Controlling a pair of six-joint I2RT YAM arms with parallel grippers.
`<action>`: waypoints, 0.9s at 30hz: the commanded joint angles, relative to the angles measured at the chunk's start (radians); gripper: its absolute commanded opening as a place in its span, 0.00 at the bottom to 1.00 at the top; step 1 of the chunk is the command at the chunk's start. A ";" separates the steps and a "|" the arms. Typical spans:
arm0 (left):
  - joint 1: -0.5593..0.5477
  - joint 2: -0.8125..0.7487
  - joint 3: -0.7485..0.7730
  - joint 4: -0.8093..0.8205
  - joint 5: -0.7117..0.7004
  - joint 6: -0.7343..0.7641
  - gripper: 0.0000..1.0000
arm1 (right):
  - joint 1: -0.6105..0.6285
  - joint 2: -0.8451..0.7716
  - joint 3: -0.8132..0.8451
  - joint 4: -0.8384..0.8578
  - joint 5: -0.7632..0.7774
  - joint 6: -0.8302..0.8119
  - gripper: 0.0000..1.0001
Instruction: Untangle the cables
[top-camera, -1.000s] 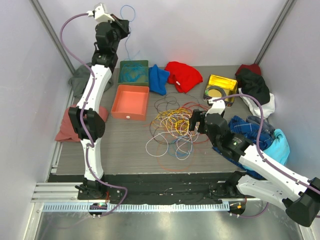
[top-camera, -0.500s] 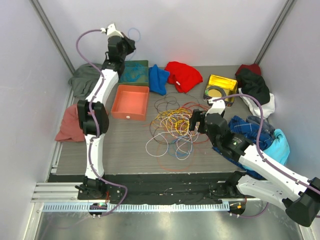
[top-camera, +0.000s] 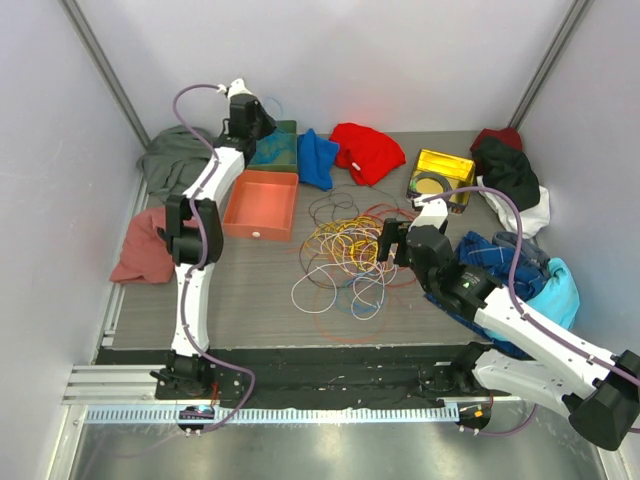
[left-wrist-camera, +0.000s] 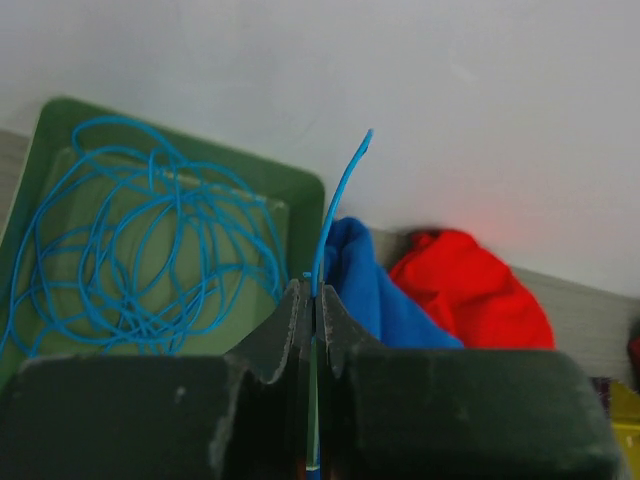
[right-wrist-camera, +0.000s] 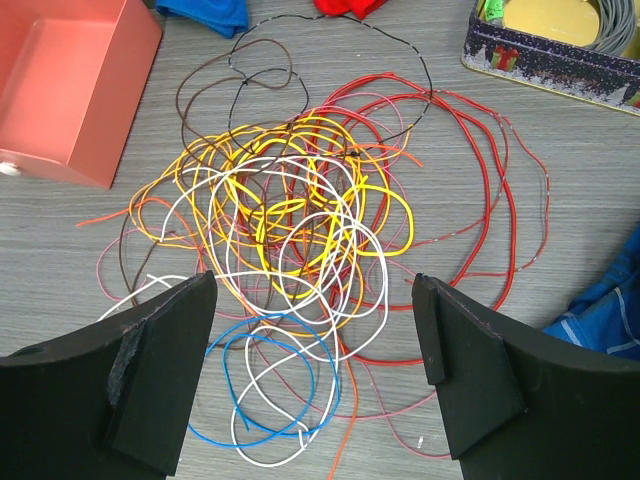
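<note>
A tangle of cables (top-camera: 345, 250) in yellow, white, orange, red, blue and dark brown lies mid-table, filling the right wrist view (right-wrist-camera: 300, 210). Directly above it my right gripper (top-camera: 392, 240) (right-wrist-camera: 312, 300) hangs open, holding nothing. At the back my left gripper (top-camera: 258, 118) (left-wrist-camera: 311, 295) is shut on a thin blue cable (left-wrist-camera: 340, 195) whose free end sticks up past the fingertips. Just below it is a green tray (top-camera: 287, 129) (left-wrist-camera: 60, 120), where a coil of blue cable (left-wrist-camera: 140, 250) lies.
A salmon tray (top-camera: 262, 203) sits left of the tangle. Blue cloth (top-camera: 318, 155) and red cloth (top-camera: 367, 150) lie at the back, a yellow tin (top-camera: 440, 175) at the right. Garments are piled at the right (top-camera: 520, 270) and left (top-camera: 172, 160) edges.
The left arm has come down from high against the back wall to just over the green tray, still gripping the blue cable. The right arm has barely moved.
</note>
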 joint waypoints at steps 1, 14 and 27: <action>0.009 0.021 0.014 -0.080 0.007 0.009 0.08 | -0.006 -0.020 0.028 0.040 0.023 -0.012 0.87; 0.009 -0.073 0.014 -0.126 -0.087 0.084 0.87 | -0.006 -0.049 0.022 0.037 0.013 0.000 0.88; -0.135 -0.599 -0.530 0.032 -0.088 0.049 0.87 | -0.008 -0.091 0.002 0.034 -0.027 0.042 0.88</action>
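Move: The left hand holds the end of the blue cable; the rest lies in the green bin, whose middle is about 8 cm ahead, 5 cm to the hand's left and 18 cm lower. The orange bin is some 10 cm back and 3 cm left, the blue cloth about 4 cm ahead and 8 cm right, both similarly low. From the right hand the green bin lies roughly 45 cm ahead and 28 cm left. The left fingers, still pinching the blue cable's end, sink about 6 cm towards the green bin and spread wide, letting go of it. The open hand then pulls back towards the robot, some 8 cm, while rising about 11 cm from its lowest point, away from the bin. The right hand, open and empty, lifts about 2 cm over the tangle. ##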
